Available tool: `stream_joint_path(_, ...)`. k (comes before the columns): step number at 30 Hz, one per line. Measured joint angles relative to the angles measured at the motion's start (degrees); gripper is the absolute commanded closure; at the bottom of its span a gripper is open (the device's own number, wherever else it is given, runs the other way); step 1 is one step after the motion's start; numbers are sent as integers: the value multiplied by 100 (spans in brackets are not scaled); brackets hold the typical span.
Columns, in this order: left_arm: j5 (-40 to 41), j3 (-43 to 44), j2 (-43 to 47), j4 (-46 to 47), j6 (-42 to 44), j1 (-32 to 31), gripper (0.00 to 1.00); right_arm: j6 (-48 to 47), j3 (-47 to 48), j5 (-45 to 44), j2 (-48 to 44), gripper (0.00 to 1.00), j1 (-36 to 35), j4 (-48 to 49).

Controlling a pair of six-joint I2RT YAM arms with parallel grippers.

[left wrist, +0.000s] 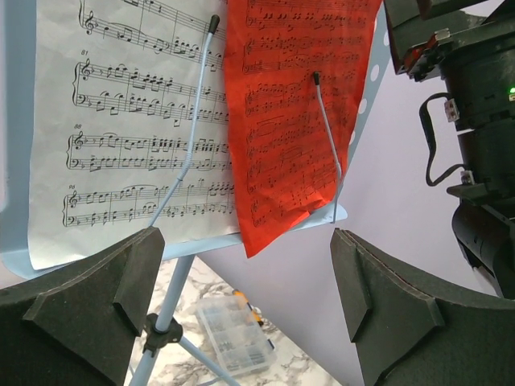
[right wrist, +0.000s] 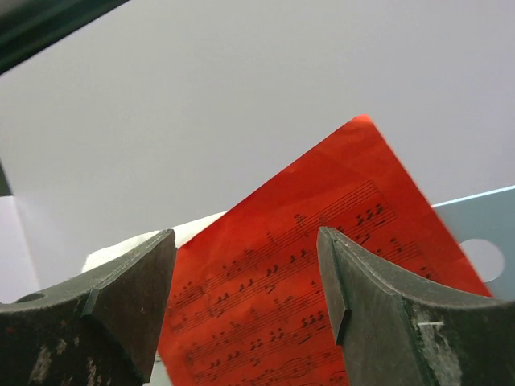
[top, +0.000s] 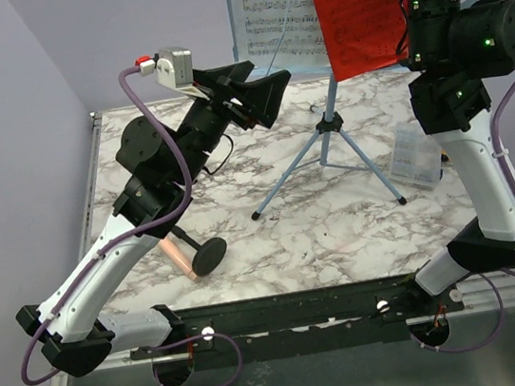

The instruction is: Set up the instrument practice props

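The light blue music stand (top: 327, 140) stands on its tripod legs at the middle right of the table. White sheet music (left wrist: 129, 121) rests on its shelf under a wire holder. The red sheet (left wrist: 298, 112) lies beside it, askew, its lower corner hanging below the shelf. The pinkish microphone (top: 180, 258) lies on its side with its black round base (top: 210, 255) near my left arm. My left gripper (left wrist: 245, 265) hangs open in front of the stand, holding nothing. My right gripper (right wrist: 245, 265) is open high up by the red sheet (right wrist: 306, 289), whose top part shows between its fingers.
A small clear compartment box (top: 416, 156) sits on the marble table (top: 321, 232) right of the tripod, close to my right arm (top: 466, 39). The lavender back wall rises just behind the stand. The tripod legs spread wide across the table's middle.
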State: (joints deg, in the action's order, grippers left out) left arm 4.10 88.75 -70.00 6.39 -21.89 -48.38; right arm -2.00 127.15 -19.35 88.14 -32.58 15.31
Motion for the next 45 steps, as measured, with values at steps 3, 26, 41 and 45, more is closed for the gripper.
stream_joint_path(3, 0, 0, -15, -37, -37, 0, 7, -511, -57, -55, -13, 20, 0, 138)
stream_joint_path(26, 852, 72, -234, -586, 181, 44, 6, -4597, -1038, -1036, 35, 13, -42, 1226)
stream_joint_path(41, 1054, -243, -94, -612, 181, 107, 6, -4382, -1290, -1080, -264, 2, -31, 1102)
stream_joint_path(45, 1054, -297, 33, -612, 181, 114, 5, -3646, -1209, -684, -437, 0, -31, 243)
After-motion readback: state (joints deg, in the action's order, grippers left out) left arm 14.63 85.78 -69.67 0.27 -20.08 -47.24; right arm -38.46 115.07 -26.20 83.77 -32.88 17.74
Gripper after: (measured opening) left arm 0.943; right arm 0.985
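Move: The red sheet on the music stand lies about 15 cm ahead of the right hand, level with it sideways and some 10 cm below. From the left hand it is some 17 cm ahead, 18 cm right and 8 cm up. The white sheet beside it stands roughly 11 cm to the right hand's left, 14 cm ahead and 10 cm below. Both open hands sink about 5 cm before the sheets, left also forward, right rightward, turning clockwise, opening wider. ##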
